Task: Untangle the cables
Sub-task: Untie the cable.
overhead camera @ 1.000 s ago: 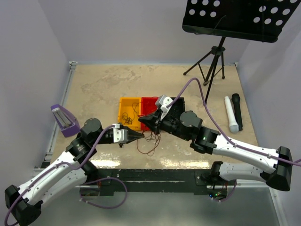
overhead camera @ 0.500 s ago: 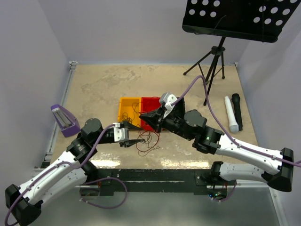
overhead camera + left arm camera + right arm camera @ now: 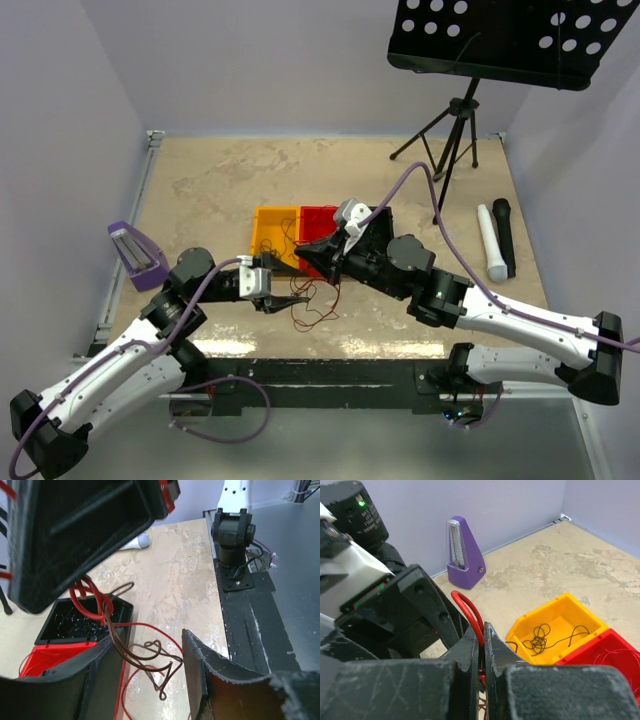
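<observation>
The cables [image 3: 316, 304] are a small snarl of thin red and dark brown wires hanging from my right gripper [image 3: 312, 252] down to the table. In the right wrist view my right gripper [image 3: 483, 634] is shut on a red wire loop [image 3: 468, 606]. In the left wrist view the red strands [image 3: 86, 598] bunch under the right gripper's black body [image 3: 75, 530], and a brown curl [image 3: 150, 655] dangles between the fingers of my left gripper [image 3: 145, 680]. The left gripper [image 3: 295, 291] stands open, and its fingers [image 3: 200, 670] do not press the wire.
Yellow bin [image 3: 274, 240] holds a black wire [image 3: 538, 638]; a red bin [image 3: 318, 222] and a black bin [image 3: 85, 622] sit beside it. A purple metronome [image 3: 138, 256] stands at left. White and black microphones [image 3: 490, 243] lie at right, near the music stand [image 3: 455, 120].
My left gripper has opened and let go of the wires, rising slightly. The right gripper stays shut on the red loop and has shifted only a little.
</observation>
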Tool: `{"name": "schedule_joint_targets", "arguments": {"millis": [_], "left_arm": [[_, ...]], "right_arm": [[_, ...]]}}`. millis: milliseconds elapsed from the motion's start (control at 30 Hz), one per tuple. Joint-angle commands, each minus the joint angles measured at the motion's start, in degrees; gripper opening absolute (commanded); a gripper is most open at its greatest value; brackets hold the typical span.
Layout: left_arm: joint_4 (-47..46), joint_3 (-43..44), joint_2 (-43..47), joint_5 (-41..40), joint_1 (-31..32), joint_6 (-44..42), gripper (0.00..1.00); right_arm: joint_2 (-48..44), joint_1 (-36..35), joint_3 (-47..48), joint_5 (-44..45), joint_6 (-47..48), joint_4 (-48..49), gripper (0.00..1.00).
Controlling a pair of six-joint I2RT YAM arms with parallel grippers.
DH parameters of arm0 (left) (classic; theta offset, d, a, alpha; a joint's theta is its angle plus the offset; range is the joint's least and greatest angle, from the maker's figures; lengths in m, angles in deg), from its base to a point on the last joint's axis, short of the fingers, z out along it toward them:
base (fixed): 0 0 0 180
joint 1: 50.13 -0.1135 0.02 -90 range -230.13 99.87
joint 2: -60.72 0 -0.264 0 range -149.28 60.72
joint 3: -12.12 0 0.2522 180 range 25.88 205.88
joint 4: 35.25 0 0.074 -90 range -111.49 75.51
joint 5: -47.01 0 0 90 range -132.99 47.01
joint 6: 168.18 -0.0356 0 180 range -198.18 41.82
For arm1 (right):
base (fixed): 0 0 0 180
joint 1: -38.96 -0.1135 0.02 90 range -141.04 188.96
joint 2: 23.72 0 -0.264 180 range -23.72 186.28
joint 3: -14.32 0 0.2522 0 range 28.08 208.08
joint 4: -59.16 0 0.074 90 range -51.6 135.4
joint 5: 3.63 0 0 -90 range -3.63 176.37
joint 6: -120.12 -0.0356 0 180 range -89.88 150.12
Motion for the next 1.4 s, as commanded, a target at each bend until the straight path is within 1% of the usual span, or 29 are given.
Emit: {"name": "schedule_joint_targets", "arguments": {"millis": [0, 133, 167, 200, 233, 300, 333, 367, 500, 667, 767, 900, 1000, 1100, 1200, 1367], "left_arm": [[-0.41, 3.3, 0.01, 2.78, -0.04, 1.82, 0.56], [-3.57, 2.51, -0.17, 2.33, 0.05, 5.86, 0.56], [-3.92, 2.24, -0.26, 2.51, -0.04, 6.04, 0.52], [-4.01, 2.15, -0.43, 2.51, 0.05, 6.04, 0.47], [-4.01, 1.98, -0.43, 2.16, 0.05, 5.87, 0.38], [-4.1, 1.63, -0.52, 0.06, -0.04, 5.86, 0.18], [-4.28, 1.54, -0.52, -1.52, -0.04, 5.78, 0.04], [-4.45, 1.45, -0.43, -2.92, 0.05, 5.69, 0.0], [-3.4, 1.45, -0.26, -8.29, -0.04, 3.67, 0.0], [0.72, 0.05, 0.44, -13.3, 0.05, -3.97, 0.0], [4.94, -1.79, 1.06, -12.7, -0.04, -11.25, 0.0], [11.18, -4.17, 1.67, -11.64, -0.04, -17.68, 0.0], [13.47, -5.92, 2.55, -10.33, 0.05, -21.81, 0.0], [13.74, -6.72, 2.99, -10.93, 0.05, -22.96, 0.0], [13.13, -4.62, 2.82, -12.25, 0.05, -21.56, 0.0], [15.14, 1.88, 2.47, -15.06, -0.04, -24.63, 0.0]], "right_arm": [[-0.31, -0.33, 2.99, 1.86, 0.71, 1.12, 0.0], [0.31, -0.33, 3.17, 1.5, 0.71, 1.12, 0.0], [0.31, -0.33, 3.17, 1.5, 0.63, 1.03, 0.0], [0.13, -0.33, 3.17, 1.59, 0.63, 0.95, 0.0], [0.05, -0.42, 3.17, 1.85, 0.54, 0.95, 0.0], [-0.39, -0.42, 3.08, 1.94, 0.54, 0.95, 0.0], [-0.57, -0.51, 3.17, 1.86, 0.54, 0.95, 0.0], [-0.66, -0.42, 3.17, 1.94, 0.54, 0.77, 0.0], [-1.27, -0.42, 3.69, 4.13, 1.06, -0.11, 0.0], [-3.47, -0.42, 7.2, 9.31, 2.73, -2.92, 0.0], [-4.61, -0.33, 9.93, 15.54, 4.75, -6.25, 0.0], [-6.45, -0.33, 13.36, 23.11, 6.42, -8.37, 0.0], [-8.12, -0.33, 15.29, 26.28, 7.92, -8.37, 0.0], [-9.36, -0.33, 17.05, 27.34, 8.1, -8.11, 0.0], [-9.62, -0.33, 18.28, 27.34, 9.94, -9.07, 0.0], [-11.38, -0.33, 18.9, 29.1, 9.94, -10.3, 0.0]]}}
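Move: Just beyond the left hand's open fingertips, about 1 cm ahead and 2 cm right at their own height, hangs the brown cable. The red cable's loop, held shut in the right fingers, is some 4 cm ahead, 1 cm right and 8 cm higher. From the right hand the brown cable lies about 3 cm back, 1 cm left and 8 cm below; the red bin is some 13 cm ahead, 4 cm right and 30 cm below, the yellow bin equally far ahead and below but 7 cm left. Closing on the brown cable, the left fingers pinch it, carry it about 3 cm forward, then pull it down some 10 cm and a little left, tipping downward. Meanwhile the right hand, still gripping the red cable, first waits, then lifts it some 15 cm up and 13 cm right, away from the left hand, swinging roughly 25 degrees clockwise. ##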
